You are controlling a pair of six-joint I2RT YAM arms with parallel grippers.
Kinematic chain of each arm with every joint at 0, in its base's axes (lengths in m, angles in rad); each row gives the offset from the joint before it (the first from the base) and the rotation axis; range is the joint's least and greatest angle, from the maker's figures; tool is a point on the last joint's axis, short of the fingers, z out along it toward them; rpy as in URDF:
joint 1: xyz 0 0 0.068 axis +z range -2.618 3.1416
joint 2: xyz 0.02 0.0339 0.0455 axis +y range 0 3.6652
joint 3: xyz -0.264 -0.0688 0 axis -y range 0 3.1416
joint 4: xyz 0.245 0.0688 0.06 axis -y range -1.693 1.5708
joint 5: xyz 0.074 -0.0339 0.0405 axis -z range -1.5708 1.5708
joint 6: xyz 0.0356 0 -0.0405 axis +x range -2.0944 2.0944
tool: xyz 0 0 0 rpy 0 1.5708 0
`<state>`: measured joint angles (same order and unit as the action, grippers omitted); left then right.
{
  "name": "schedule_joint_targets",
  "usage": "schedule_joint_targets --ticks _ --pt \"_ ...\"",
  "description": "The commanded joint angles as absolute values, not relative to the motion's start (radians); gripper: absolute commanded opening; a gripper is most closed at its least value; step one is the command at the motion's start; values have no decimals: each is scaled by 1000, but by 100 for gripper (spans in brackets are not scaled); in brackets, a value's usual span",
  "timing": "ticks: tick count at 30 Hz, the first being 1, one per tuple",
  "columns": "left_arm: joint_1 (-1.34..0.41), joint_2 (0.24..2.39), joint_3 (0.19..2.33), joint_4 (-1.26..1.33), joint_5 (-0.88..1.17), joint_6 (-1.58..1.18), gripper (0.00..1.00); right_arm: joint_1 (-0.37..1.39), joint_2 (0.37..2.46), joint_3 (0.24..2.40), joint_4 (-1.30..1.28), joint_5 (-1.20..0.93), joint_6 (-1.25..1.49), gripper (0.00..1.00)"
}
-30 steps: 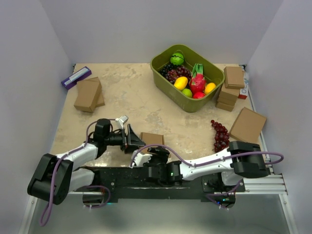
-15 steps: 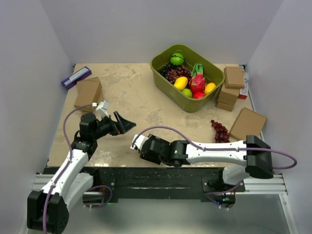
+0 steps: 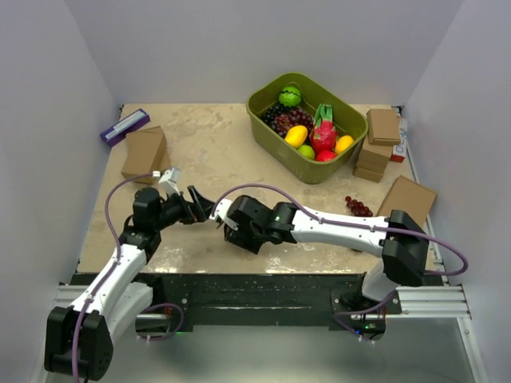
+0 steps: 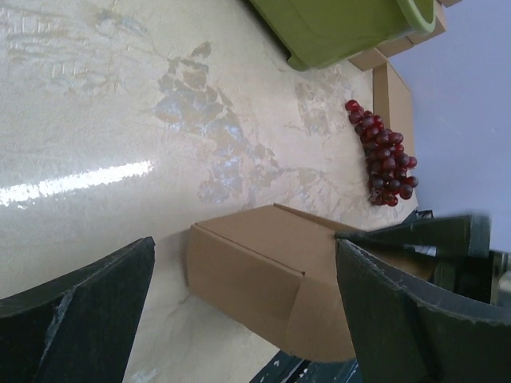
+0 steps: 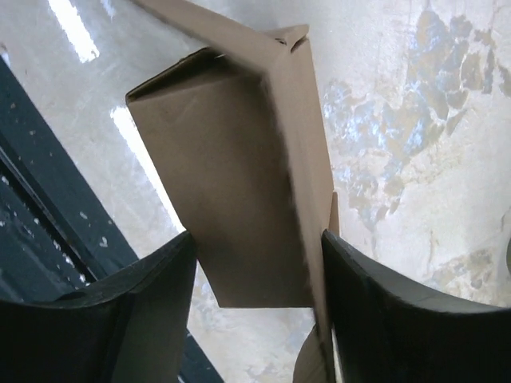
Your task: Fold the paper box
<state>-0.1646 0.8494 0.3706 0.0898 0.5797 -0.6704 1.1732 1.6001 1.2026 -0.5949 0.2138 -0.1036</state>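
Observation:
The paper box [image 5: 239, 183] is a small folded brown cardboard box. My right gripper [image 5: 257, 239] is shut on it, one finger against each side, with a loose flap sticking out past the right finger. In the left wrist view the paper box [image 4: 263, 271] sits low over the table, one short end facing me. My left gripper [image 4: 246, 243] is open wide and stands just short of that end, touching nothing. From above, my right gripper [image 3: 231, 227] covers the box, and my left gripper [image 3: 201, 204] is close on its left.
A green bin [image 3: 271, 120] of fruit stands at the back. Red grapes [image 3: 357, 207] lie loose on the table to the right. Stacked brown boxes [image 3: 382, 128] and a flat box [image 3: 407, 203] are at the right, more boxes [image 3: 145, 153] and a purple item [image 3: 124, 125] at back left.
My right arm has carried the box a little farther out over the table. My left arm drew back to the left, opened wider, then came close to the box.

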Motion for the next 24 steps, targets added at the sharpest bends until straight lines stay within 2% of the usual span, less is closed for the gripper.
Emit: schedule_joint_targets --ticks 1,10,11,20,24 --pt "-160 821 322 140 583 -658 98 1135 1657 1258 -624 172 -166 82" --pt "-160 842 377 106 594 -586 98 1097 1631 1310 -594 184 -129 92" --pt "-160 836 385 100 592 -568 98 1095 1612 1312 -585 183 -126 99" --pt "-163 815 449 43 644 -447 97 1075 1493 1316 -603 239 -8 99" --pt "-166 782 503 -80 591 -351 96 1075 1398 1280 -637 291 182 99"
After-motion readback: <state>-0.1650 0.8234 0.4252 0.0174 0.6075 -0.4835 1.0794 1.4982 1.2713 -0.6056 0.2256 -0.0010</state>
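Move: The right hand still has the paper box between its fingers near the box's right end; the box's middle is roughly 2 cm ahead, 4 cm to the left and 3 cm below. Some 34 cm to the right and 3 cm ahead of that hand are the red grapes; the green basket is about 32 cm ahead and 17 cm to the right. From the left hand, the box lies about 11 cm right, 5 cm back and 7 cm below. Fingers spreading from their hold to fully open, the right hand lets go of the paper box while easing about 3 cm forward and 1.5 cm down; then it climbs straight up some 8 cm, clear above the box, its wrist rolling slightly. The left hand, open and touching nothing, dips about 2 cm beside the box, then rises about 3 cm with its fingertips tilting up. ##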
